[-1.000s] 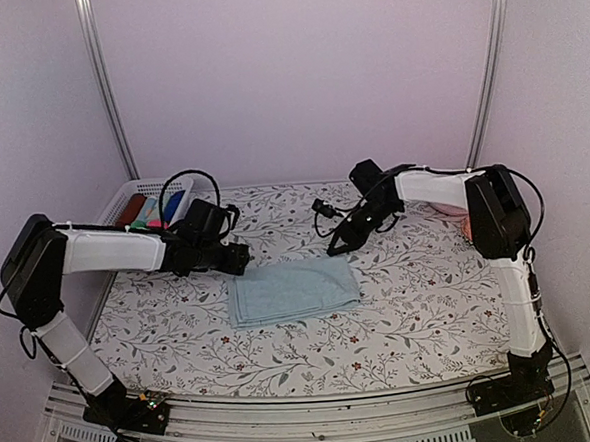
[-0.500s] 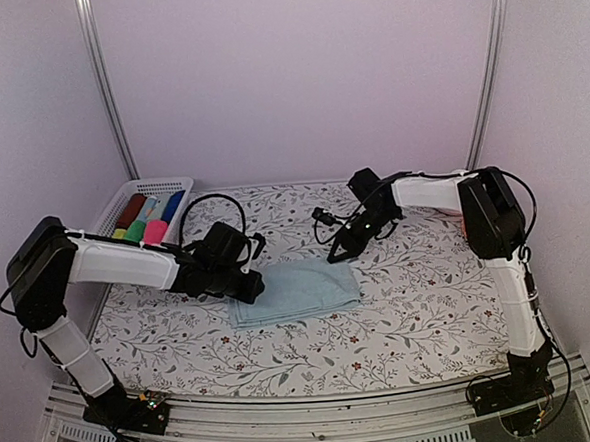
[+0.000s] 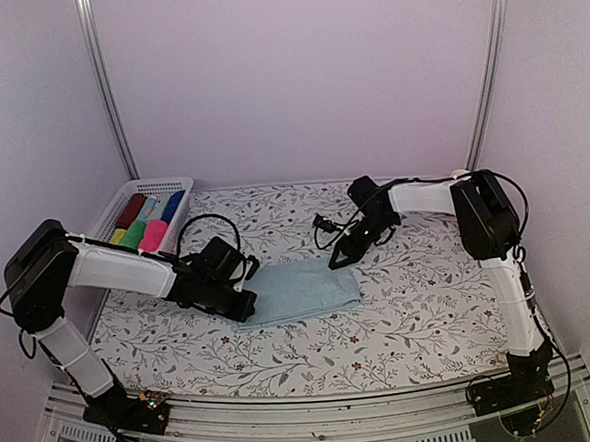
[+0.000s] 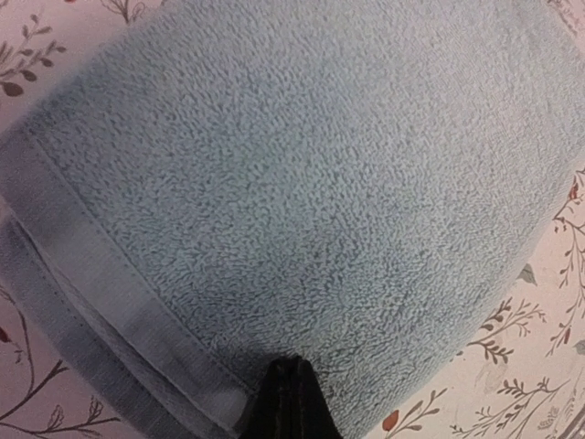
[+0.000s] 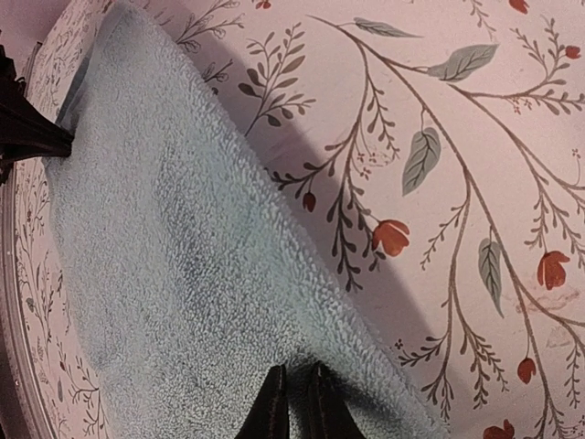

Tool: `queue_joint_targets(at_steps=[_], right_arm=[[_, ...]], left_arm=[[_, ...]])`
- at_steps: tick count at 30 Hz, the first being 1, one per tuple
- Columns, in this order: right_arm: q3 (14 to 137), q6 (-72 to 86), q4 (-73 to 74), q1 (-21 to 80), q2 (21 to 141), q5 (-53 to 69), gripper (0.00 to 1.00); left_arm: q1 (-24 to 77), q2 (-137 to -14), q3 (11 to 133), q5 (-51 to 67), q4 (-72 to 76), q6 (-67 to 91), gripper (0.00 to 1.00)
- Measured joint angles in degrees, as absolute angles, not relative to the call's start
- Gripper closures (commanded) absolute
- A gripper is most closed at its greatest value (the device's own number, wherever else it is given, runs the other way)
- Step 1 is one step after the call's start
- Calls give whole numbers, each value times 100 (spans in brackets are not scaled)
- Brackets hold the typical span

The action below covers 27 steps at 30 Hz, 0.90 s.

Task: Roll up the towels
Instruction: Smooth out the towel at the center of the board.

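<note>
The pale blue towel (image 3: 304, 289) lies folded flat in the middle of the flowered table. My left gripper (image 3: 245, 302) is shut, its tip resting on the towel's near left corner beside the hem (image 4: 101, 274); the left wrist view shows the towel (image 4: 302, 183) and the gripper tip (image 4: 288, 398). My right gripper (image 3: 339, 258) is at the towel's far right corner, its fingers almost together and resting on the cloth (image 5: 183, 274); it shows in the right wrist view (image 5: 294, 402). A bright pink roll (image 3: 156, 234) lies in the basket.
A white basket (image 3: 163, 185) at the back left holds several coloured rolls. The flowered table cover (image 3: 401, 315) spreads around the towel. Metal posts stand at the back left (image 3: 107, 92) and back right (image 3: 486, 69).
My left gripper has moved right and nearer, from beside the basket onto the towel's near left corner. My right gripper has shifted slightly down onto the far right corner.
</note>
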State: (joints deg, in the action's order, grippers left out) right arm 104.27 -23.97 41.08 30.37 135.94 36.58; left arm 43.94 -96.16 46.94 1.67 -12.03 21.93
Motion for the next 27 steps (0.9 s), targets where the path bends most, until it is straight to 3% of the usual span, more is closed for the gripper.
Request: queue_joint_targets(at_steps=[7, 11, 19, 23, 27], right_arm=[[10368, -2453, 4069, 3035, 13570, 3667, 89], [10304, -2536, 4021, 3035, 13528, 3658, 89], [10237, -2799, 4278, 3035, 13288, 3669, 89], [10160, -3028, 4547, 3033, 12903, 4023, 88], [9957, -3269, 4663, 3035, 12401, 4560, 89]], left_arm=[[4394, -9581, 4644, 217, -1175, 2213, 99], [4394, -9498, 4646, 215, -1378, 2165, 75], [4357, -9133, 4818, 99, -2156, 1984, 50], [4340, -8947, 5043, 10, -2344, 1931, 49], [4316, -8899, 5286, -69, -2209, 1863, 55]])
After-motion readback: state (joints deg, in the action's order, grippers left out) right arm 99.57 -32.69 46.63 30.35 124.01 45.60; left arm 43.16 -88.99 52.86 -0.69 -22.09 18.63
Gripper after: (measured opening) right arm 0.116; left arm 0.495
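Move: Under both hands lies the light-blue towel: its middle is about 6 cm ahead and 10 cm to the right of the left hand, whose shut fingers touch it by the near left corner. From the right hand, at the far edge, the same middle is some 6 cm back and 8 cm left, about 1 cm lower. The white basket of rolled towels stands roughly 26 cm ahead and 23 cm left of the left hand. Letting go of the towel's near left corner, the left hand first drifts back and left by 1 to 2 cm as its fingers spread to half open, then rises about 6 cm while easing forward. Staying nearly shut, the right fingers linger at the far edge, then come free, climbing some 8.5 cm and drawing back 4 cm over the towel as the wrist turns a little counter-clockwise and tips the fingertips more to the left. ##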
